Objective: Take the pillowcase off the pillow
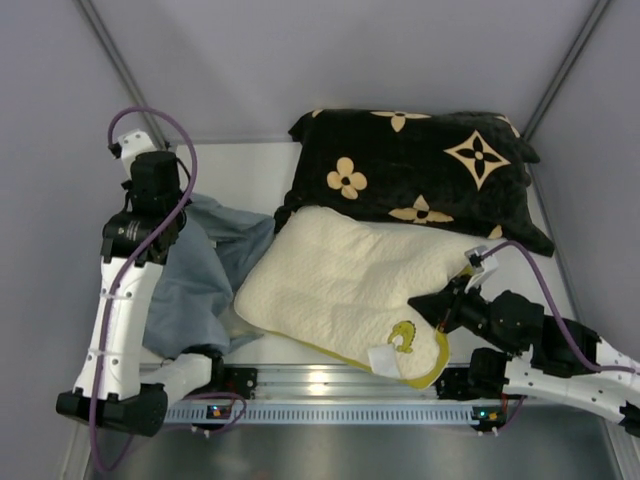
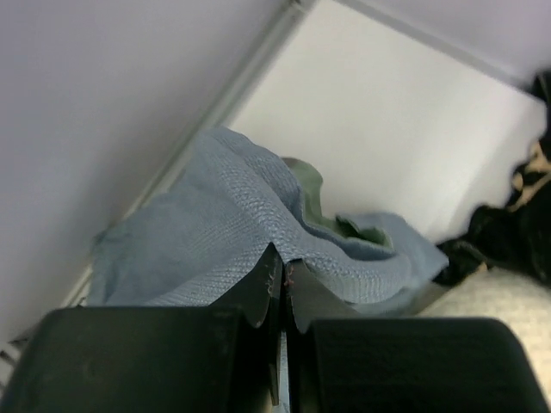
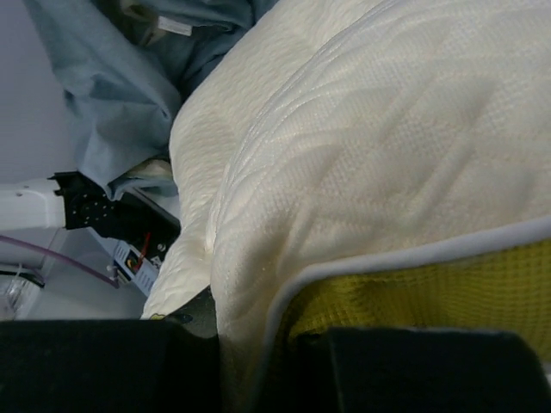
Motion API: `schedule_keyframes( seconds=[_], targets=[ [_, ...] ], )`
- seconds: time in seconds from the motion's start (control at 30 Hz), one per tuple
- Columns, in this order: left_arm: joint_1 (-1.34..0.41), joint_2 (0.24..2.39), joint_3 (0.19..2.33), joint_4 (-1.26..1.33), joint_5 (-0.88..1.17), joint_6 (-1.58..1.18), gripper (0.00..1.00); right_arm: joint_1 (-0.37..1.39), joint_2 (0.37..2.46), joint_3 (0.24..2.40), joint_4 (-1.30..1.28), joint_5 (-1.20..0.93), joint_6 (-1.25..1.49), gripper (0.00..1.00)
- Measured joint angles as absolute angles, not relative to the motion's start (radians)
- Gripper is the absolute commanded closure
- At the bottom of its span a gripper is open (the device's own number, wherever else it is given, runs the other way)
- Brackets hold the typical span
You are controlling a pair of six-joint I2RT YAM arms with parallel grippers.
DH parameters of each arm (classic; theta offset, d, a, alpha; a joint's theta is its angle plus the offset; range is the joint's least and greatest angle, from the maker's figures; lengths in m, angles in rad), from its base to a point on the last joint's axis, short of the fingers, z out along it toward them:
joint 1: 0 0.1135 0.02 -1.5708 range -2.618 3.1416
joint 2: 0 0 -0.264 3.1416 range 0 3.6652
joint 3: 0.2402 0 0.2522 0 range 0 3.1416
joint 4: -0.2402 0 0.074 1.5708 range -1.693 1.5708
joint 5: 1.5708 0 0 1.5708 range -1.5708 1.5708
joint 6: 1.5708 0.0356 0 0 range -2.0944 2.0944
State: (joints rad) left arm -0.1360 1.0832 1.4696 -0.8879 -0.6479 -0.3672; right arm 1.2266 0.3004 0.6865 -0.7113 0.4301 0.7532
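The cream knit pillow (image 1: 340, 280) lies bare in the middle of the table, its green-yellow emblem (image 1: 403, 337) and white tag (image 1: 383, 360) at the near right corner. The grey-blue pillowcase (image 1: 200, 270) lies crumpled to its left, touching the pillow's left edge. My left gripper (image 1: 185, 212) is shut on a raised fold of the pillowcase (image 2: 198, 249), with the fabric tented at the fingertips (image 2: 274, 267). A little sage lining shows inside the fold. My right gripper (image 1: 440, 305) is shut on the pillow's yellow-piped edge (image 3: 362, 155), near its right corner.
A black cushion with tan flowers (image 1: 420, 165) lies behind the pillow, overlapping its far edge. Grey walls close in on the left, back and right. A metal rail (image 1: 330, 395) with the arm bases runs along the near edge.
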Motion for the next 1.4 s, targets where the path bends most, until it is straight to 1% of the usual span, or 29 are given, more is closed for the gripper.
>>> schedule_keyframes(
  seconds=[0.17, 0.27, 0.43, 0.47, 0.5, 0.53, 0.57, 0.6, 0.63, 0.67, 0.87, 1.13, 1.27, 1.4],
  targets=[
    [-0.136, 1.143, 1.349, -0.838, -0.51, -0.385, 1.0, 1.227, 0.368, 0.635, -0.581, 0.321, 0.756, 1.0],
    [-0.136, 1.17, 1.263, -0.826, -0.481, -0.398, 1.0, 1.227, 0.44, 0.606, -0.505, 0.251, 0.757, 1.0],
    [-0.136, 1.176, 1.204, -0.813, -0.459, -0.421, 1.0, 1.227, 0.53, 0.538, -0.364, 0.181, 0.763, 1.0],
    [-0.136, 1.176, 1.199, -0.808, -0.458, -0.425, 0.93, 1.227, 0.541, 0.528, -0.342, 0.176, 0.764, 1.0],
    [-0.136, 1.176, 1.192, -0.803, -0.453, -0.428, 0.77, 1.227, 0.556, 0.517, -0.318, 0.172, 0.764, 1.0],
    [-0.136, 1.176, 1.184, -0.8, -0.447, -0.429, 0.53, 1.227, 0.569, 0.512, -0.298, 0.17, 0.764, 1.0],
    [-0.136, 1.176, 1.176, -0.797, -0.436, -0.431, 0.34, 1.227, 0.583, 0.507, -0.271, 0.17, 0.764, 1.0],
    [-0.136, 1.176, 1.168, -0.795, -0.424, -0.434, 0.17, 1.227, 0.594, 0.502, -0.247, 0.171, 0.763, 1.0],
    [-0.136, 1.176, 1.164, -0.794, -0.408, -0.437, 0.12, 1.227, 0.607, 0.5, -0.225, 0.172, 0.763, 1.0],
    [-0.136, 1.175, 1.164, -0.794, -0.397, -0.447, 0.01, 1.227, 0.62, 0.497, -0.202, 0.176, 0.763, 1.0],
    [-0.136, 1.133, 1.171, -0.793, -0.305, -0.445, 0.01, 1.227, 0.757, 0.489, -0.036, 0.216, 0.768, 1.0],
    [-0.136, 1.036, 1.177, -0.791, -0.14, -0.459, 0.01, 1.227, 1.039, 0.469, 0.205, 0.299, 0.804, 1.0],
    [-0.136, 0.961, 1.146, -0.788, -0.067, -0.475, 0.05, 1.227, 1.153, 0.474, 0.31, 0.316, 0.804, 1.0],
    [-0.136, 0.925, 1.125, -0.786, 0.009, -0.49, 0.08, 1.227, 1.259, 0.514, 0.354, 0.312, 0.796, 1.0]
  ],
)
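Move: The left hand holds the bunched pillowcase high up; the table's left edge, where it goes, is about 10 cm to its left, 8 cm back and 33 below. The pillow's middle is roughly 35 cm to its right and 12 back. The right hand grips the pillow's end, with its middle about 14 cm left and 5 ahead; the clear left table is some 31 cm left and 6 ahead, the black pillow 32 cm straight ahead. Bring the left gripper down about 14 cm, open it wide to let go of the pillowcase at the left edge, then swing right over the pillow's far end, rising a little and turning some 30 degrees clockwise. Meanwhile keep the right fingers on the pillow's corner and carry it about 18 cm left, lowering it 11 cm. ##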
